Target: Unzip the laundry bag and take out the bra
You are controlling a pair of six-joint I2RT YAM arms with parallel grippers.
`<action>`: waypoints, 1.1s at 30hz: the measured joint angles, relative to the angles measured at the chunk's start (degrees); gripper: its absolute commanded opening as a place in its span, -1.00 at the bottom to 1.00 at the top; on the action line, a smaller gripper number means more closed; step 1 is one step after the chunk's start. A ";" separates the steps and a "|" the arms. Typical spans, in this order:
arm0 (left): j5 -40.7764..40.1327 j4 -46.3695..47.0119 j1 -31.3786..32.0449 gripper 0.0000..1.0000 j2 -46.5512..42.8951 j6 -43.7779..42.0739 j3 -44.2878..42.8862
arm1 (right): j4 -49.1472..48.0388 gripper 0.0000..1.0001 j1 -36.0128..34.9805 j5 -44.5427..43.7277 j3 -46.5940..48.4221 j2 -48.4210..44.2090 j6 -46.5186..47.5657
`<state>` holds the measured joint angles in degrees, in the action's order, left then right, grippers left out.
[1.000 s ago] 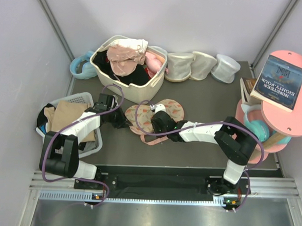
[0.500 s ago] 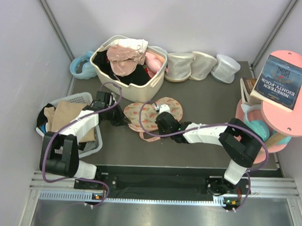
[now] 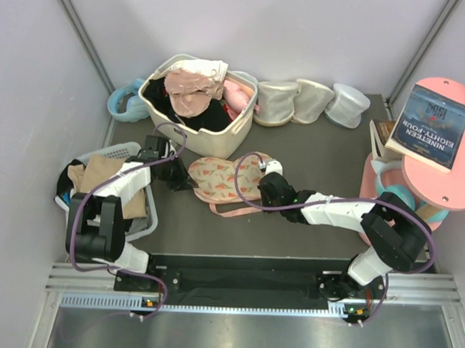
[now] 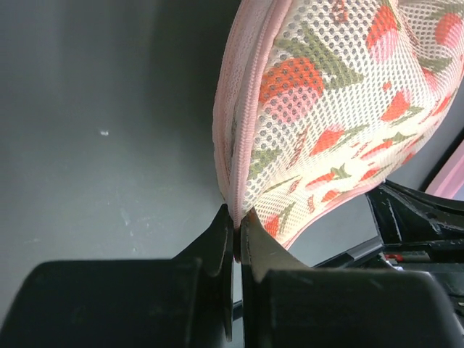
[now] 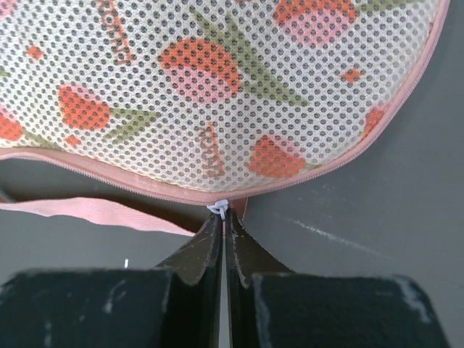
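Note:
The laundry bag, peach-pink mesh with orange-red print, lies flat on the dark table in front of the beige basket. My left gripper is at the bag's left end, shut on its pink edge seam. My right gripper is at the bag's front right edge, shut on the small white zip pull. The bag fills the upper part of the right wrist view and the upper right of the left wrist view. A loose pink strap trails left of the pull. The bra is hidden.
The beige basket with pink and black clothes stands behind the bag. Three cream-white cups line the back. A grey basket with tan cloth sits at the left. A pink stand with a book is at the right.
My right gripper has slid to the right along the bag's front edge with the zip pull. My left gripper has shifted slightly back-left, still holding the edge.

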<state>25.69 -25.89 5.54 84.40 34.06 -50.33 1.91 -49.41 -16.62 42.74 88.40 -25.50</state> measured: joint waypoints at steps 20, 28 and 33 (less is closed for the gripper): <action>-0.85 -0.92 0.15 0.72 -15.10 6.93 10.80 | 4.31 -1.00 -10.95 6.38 5.70 1.09 2.34; -1.16 2.51 3.45 0.72 -19.76 15.89 16.59 | 2.34 -1.00 -16.15 10.75 7.69 3.50 2.97; -2.47 8.11 7.80 0.67 -19.08 21.11 18.86 | 1.11 -1.00 -16.17 11.58 7.61 3.48 2.95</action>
<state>23.22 -17.78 13.34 65.32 55.18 -31.46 3.03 -65.58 -5.04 50.35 91.88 -22.55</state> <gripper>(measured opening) 0.852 0.007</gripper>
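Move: My left hand already pinches the left corner of the laundry bag. The bag's middle lies some 10 cm to its right and 2 cm ahead, and the pink strap 11 cm right and 6 cm nearer me; the cream tub stands about 18 cm straight ahead, the grey basket 20 cm left and 2 cm back. My right hand already holds the zip pull. From it, the bag's middle is 8 cm left and 6 cm ahead, the strap 7 cm left and 2 cm back. My left fingers open wide and let go of the bag's corner, then I draw that hand back about 7 cm and, late on, slide it 3 cm to the right along the bag's near side. With my right hand I keep the zip pull pinched and drag it left and back towards my left hand, some 15 cm on the slant, turning the wrist about 25 degrees counter-clockwise. ##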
